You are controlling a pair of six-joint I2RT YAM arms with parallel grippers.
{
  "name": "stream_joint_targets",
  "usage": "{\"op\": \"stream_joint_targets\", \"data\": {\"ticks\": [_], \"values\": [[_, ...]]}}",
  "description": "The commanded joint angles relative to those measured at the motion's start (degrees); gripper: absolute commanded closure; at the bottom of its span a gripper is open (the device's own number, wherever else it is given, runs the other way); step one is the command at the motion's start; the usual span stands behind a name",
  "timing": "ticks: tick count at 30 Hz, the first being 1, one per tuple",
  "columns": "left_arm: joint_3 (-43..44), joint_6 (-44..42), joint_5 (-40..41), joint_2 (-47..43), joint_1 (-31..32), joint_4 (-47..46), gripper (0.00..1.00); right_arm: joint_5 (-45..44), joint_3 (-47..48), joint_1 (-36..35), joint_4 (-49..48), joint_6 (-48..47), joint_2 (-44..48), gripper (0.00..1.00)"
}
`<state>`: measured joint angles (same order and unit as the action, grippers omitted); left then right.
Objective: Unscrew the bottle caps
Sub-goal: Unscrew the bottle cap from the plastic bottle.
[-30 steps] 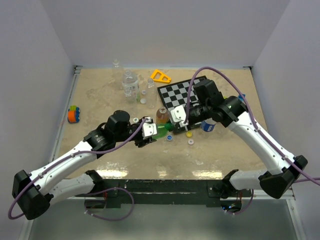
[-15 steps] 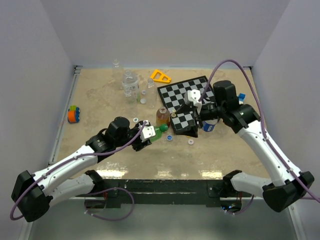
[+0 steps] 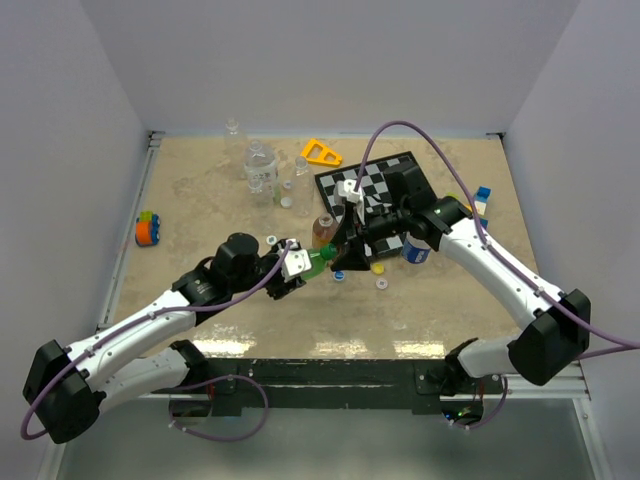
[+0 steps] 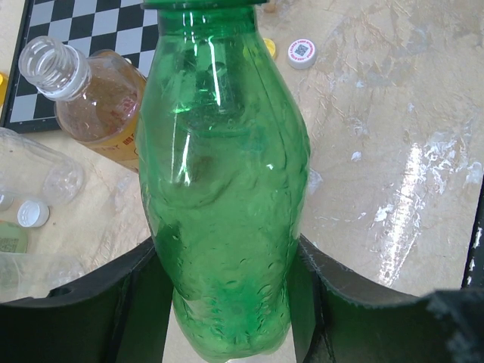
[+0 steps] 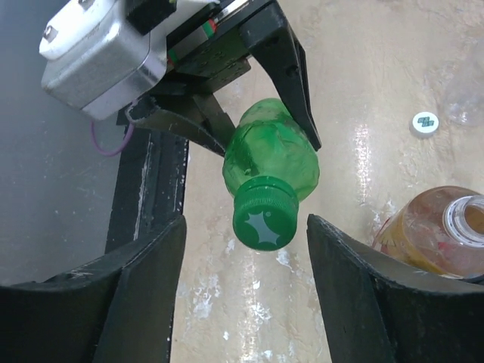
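My left gripper (image 3: 297, 267) is shut on the lower body of the green bottle (image 4: 223, 189), holding it tilted above the table with its neck toward the right arm. The green cap (image 5: 265, 214) sits on that bottle's neck. My right gripper (image 5: 246, 257) stands open with one finger on each side of the cap, a gap on both sides, touching nothing. An amber bottle (image 3: 323, 231) stands uncapped just behind. A blue cap (image 3: 340, 276), a white cap (image 3: 381, 284) and a yellow cap (image 3: 378, 267) lie loose on the table. A blue-label bottle (image 3: 417, 250) lies under the right arm.
A chessboard (image 3: 375, 185) lies behind the right gripper, with an orange triangle (image 3: 321, 153) and clear bottles (image 3: 260, 170) at the back. A small coloured toy (image 3: 148, 229) sits at the far left, and blocks (image 3: 482, 197) at the right.
My right gripper opened, pulled back over the chessboard, then came forward again to straddle the green cap. The left gripper has kept its hold on the green bottle.
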<state>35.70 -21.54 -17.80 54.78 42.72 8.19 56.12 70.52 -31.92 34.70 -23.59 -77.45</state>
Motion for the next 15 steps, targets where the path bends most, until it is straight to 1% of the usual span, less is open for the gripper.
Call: {"op": "stream_joint_targets", "data": {"ticks": [1, 3, 5, 7, 9, 13, 15], "values": [[-0.2, 1.3, -1.6, 0.8, 0.0, -3.1, 1.0, -0.3, 4.1, -0.7, -0.5, 0.0, -0.9, 0.33], [-0.2, 1.2, -1.4, 0.8, -0.1, -3.1, 1.0, -0.1, 4.4, -0.8, -0.3, -0.2, -1.0, 0.34], [-0.1, 1.2, -1.5, 0.8, -0.1, -3.0, 1.0, 0.0, 4.8, -0.9, -0.4, -0.2, -1.1, 0.41], [-0.1, 1.2, -1.5, 0.8, 0.0, -3.0, 1.0, 0.0, 4.9, -0.8, -0.4, -0.3, -1.2, 0.56], [0.0, 1.2, -1.4, 0.8, 0.0, -3.0, 1.0, -0.3, 5.0, -0.9, -0.2, -0.6, -1.4, 0.66], [0.0, 1.3, -1.2, 0.5, -0.1, -2.7, 1.0, -1.2, 5.0, -1.3, 0.5, -1.5, -1.4, 0.71], [-0.1, 1.3, -1.0, 0.1, -0.1, -2.7, 1.0, -1.6, 5.1, -1.3, 0.9, -1.7, -1.5, 0.68]]}}
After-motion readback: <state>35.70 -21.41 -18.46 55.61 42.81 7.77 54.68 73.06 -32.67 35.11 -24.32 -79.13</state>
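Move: The green bottle's cap stands just off the right hand's open fingers, roughly 1 cm forward and 1 cm left, about level. The open brown bottle is some 5 cm forward and 3 cm left of that hand, about 10 cm lower; the blue-and-white cap lies on the table about 6 cm back, 2 cm right and 18 cm below. From the left hand, which holds the green bottle, its cap is about 5 cm forward, 8 cm right and 6 cm up. The right hand eases about 1 cm forward-left onto the green cap and pinches it; the left holds the bottle. ##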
